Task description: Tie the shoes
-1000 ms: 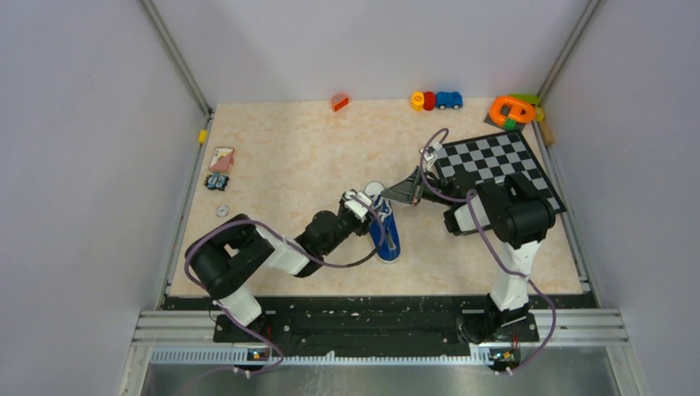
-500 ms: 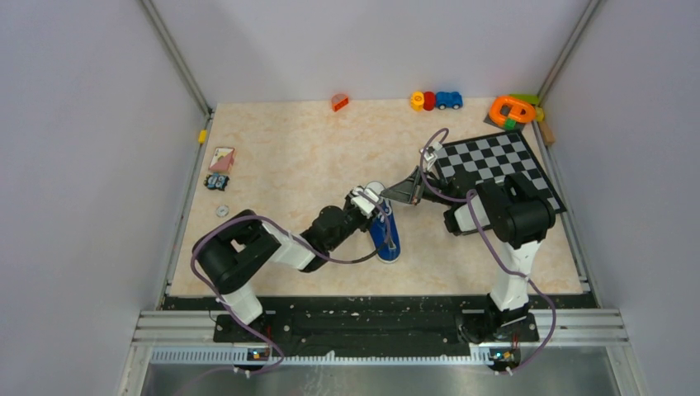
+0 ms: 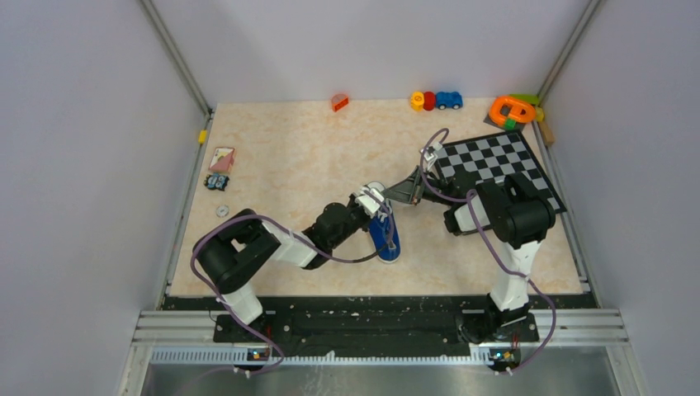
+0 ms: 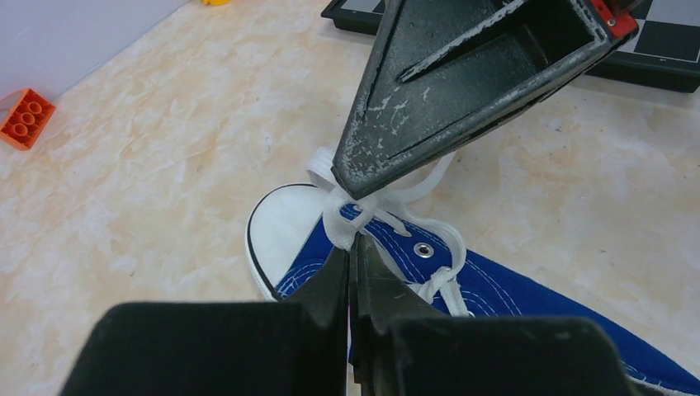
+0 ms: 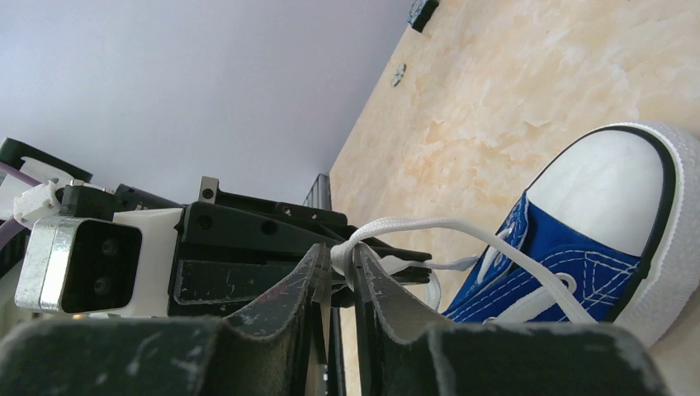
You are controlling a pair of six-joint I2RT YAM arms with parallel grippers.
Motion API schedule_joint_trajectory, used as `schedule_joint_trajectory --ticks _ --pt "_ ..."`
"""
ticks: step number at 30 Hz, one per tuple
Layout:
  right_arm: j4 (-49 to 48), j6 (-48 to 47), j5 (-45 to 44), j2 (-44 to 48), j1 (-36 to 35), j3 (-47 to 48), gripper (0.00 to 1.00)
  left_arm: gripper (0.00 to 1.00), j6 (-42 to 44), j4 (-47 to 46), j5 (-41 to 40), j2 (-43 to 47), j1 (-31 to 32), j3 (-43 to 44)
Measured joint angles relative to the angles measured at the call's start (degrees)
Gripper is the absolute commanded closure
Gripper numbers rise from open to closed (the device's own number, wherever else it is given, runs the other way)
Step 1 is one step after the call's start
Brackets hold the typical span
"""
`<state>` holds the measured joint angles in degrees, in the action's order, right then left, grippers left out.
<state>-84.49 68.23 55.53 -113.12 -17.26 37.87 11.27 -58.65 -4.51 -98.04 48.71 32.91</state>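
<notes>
The blue sneaker (image 3: 386, 238) lies mid-table with its white toe cap pointing away from the arm bases. Over the toe end, my left gripper (image 4: 350, 247) is shut on a knotted bit of white lace (image 4: 345, 216). From the far right, my right gripper (image 5: 338, 252) meets it tip to tip above the toe. Its jaws stand a narrow gap apart, and the same lace (image 5: 429, 223) runs between its tips and down to the shoe (image 5: 578, 239). In the top view both grippers, left (image 3: 380, 203) and right (image 3: 396, 196), touch over the toe cap.
A black-and-white chessboard (image 3: 495, 161) lies at the right rear under the right arm. A toy car (image 3: 449, 100), an orange brick (image 3: 339, 102) and an orange-green toy (image 3: 513, 109) line the back edge. A card (image 3: 221, 158) and small parts (image 3: 218, 182) sit at the left.
My left gripper has shut on the lace over the shoe's toe end. The right gripper's jaws have eased slightly apart; its arm has stayed in place.
</notes>
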Motion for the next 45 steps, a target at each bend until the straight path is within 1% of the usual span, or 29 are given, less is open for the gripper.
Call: schedule_joint_trajectory --ticks 8,12,15,17,24,31,45 --pt "0.0 -0.04 -0.28 -0.02 0.04 0.0 0.72 1.0 0.26 0.44 0.81 0.0 0.0 -0.02" --pt "0.09 -0.13 -0.44 -0.02 0.07 0.0 0.7 1.0 0.26 0.48 1.18 0.17 0.0 -0.39" --pt "0.11 -0.22 -0.48 -0.02 0.07 0.0 0.65 1.0 0.46 0.9 1.77 0.83 0.0 -0.94" --pt "0.13 -0.24 -0.48 -0.04 0.07 0.0 0.64 1.0 0.61 1.05 2.14 1.38 0.0 -1.18" --pt "0.35 -0.26 -0.61 -0.76 0.07 0.0 0.63 1.0 1.38 2.78 3.61 3.08 0.0 -1.18" --pt "0.24 -0.24 -0.59 -0.76 0.07 0.0 0.61 1.0 2.14 9.35 5.79 3.08 0.0 1.75" --pt "-0.11 -0.24 -0.57 -0.96 0.07 0.0 0.61 1.0 2.12 15.69 5.7 3.08 0.0 5.22"
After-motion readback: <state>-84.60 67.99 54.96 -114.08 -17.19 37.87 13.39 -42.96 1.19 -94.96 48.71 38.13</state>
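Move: Just above the shoe's laced front, the left hand already pinches a white lace; the lace loop at the right fingertips lies about 1 cm ahead, 2 cm right and 3 cm above it. From the left hand, the toe cap is some 5 cm ahead, 2 cm left and 6 cm below, and the shoe's middle about 4 cm back, 1 cm right and 8 cm below. The right hand has its loop right at its fingertips; the chessboard's middle is roughly 8 cm ahead and 31 cm right of it. Spreading its already parting fingers to well under half open, the right hand frees its pinch on the lace loop and otherwise stays in place. The left hand keeps its shut grip on its lace, easing back about 1.5 cm over the shoe, then going roughly 1 cm to the right, while the wrist rolls its left side up and turns slightly clockwise, some 5 degrees each. ##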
